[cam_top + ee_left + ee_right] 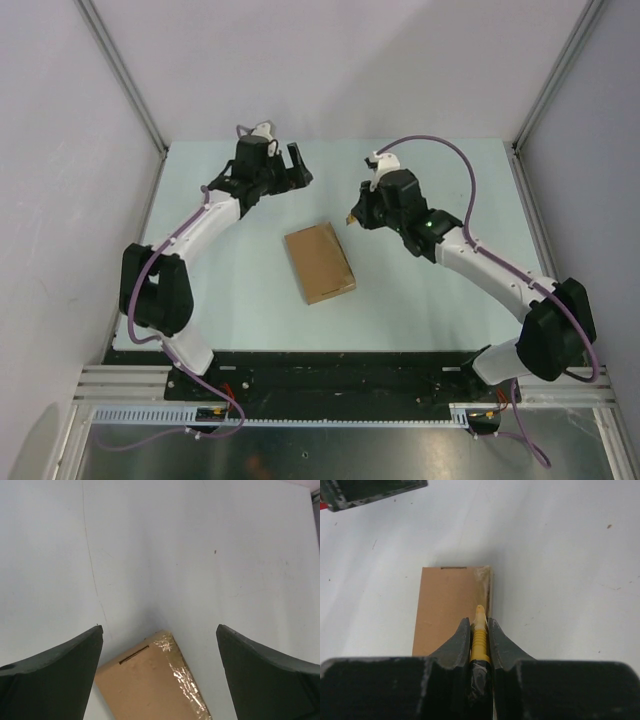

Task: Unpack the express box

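Note:
The express box [320, 263] lies flat and closed in the middle of the table, a plain brown cardboard box with shiny tape along one edge. In the left wrist view its taped corner [165, 680] shows low between the fingers [50, 680]. My left gripper [291, 163] hovers beyond the box's far left corner, open wide with nothing in it. My right gripper [355, 214] is just off the box's far right corner, shut on a yellow utility knife [479, 632]. The knife's tip points over the taped edge of the box [447, 610].
The pale table [450, 300] is enclosed by white walls with metal corner posts [545, 90]. The left gripper's dark body [370, 490] shows at the top left of the right wrist view. Both arm bases stand at the near edge.

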{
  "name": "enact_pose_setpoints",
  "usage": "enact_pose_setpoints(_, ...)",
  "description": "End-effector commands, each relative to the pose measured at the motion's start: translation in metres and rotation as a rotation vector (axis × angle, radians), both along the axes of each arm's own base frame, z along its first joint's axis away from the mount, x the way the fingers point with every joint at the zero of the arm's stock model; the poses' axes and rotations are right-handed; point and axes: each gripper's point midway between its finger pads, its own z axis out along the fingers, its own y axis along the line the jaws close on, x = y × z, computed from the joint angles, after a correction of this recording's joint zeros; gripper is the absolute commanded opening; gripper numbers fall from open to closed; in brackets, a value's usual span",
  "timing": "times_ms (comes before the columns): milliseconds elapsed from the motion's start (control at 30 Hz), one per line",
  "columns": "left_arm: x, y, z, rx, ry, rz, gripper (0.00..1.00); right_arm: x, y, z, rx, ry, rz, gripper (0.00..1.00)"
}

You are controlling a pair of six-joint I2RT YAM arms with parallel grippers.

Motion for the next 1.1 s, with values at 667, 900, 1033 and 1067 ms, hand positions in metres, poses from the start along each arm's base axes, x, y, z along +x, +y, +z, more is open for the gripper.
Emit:
enact_pose_setpoints(667,-0.055,-0.052,-0.079,0.036,0.196,-0.174,0.83,0.029,0.040,-0.028,-0.041,-0.135,-0.063,0.00)
enact_pose_setpoints(900,-0.063,-0.056,-0.115,0.068,0.274,-0.173,0.68,0.035,0.045,-0.043,-0.020,-0.122,-0.095,0.00)
enact_pose_setpoints(1033,-0.059,-0.052,-0.123,0.105,0.275,-0.158,0.61,0.040,0.052,-0.052,-0.015,-0.122,-0.085,0.00)
enact_pose_setpoints(1067,-0.058,-0.050,-0.125,0.115,0.276,-0.155,0.61,0.041,0.053,-0.051,-0.010,-0.125,-0.086,0.00)
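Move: The box lies about 12 cm back, 6 cm to the right and 18 cm below the empty left hand. The cutter is about 9 cm back and 11 cm to the right of that hand, at roughly its own height. From the right hand, which already holds the cutter, the box is some 9 cm to the left, about 2 cm back and 20 cm below. Left hand sinks about 13 cm, back and right, half-closing over the box; right lowers the cutter leftward. ##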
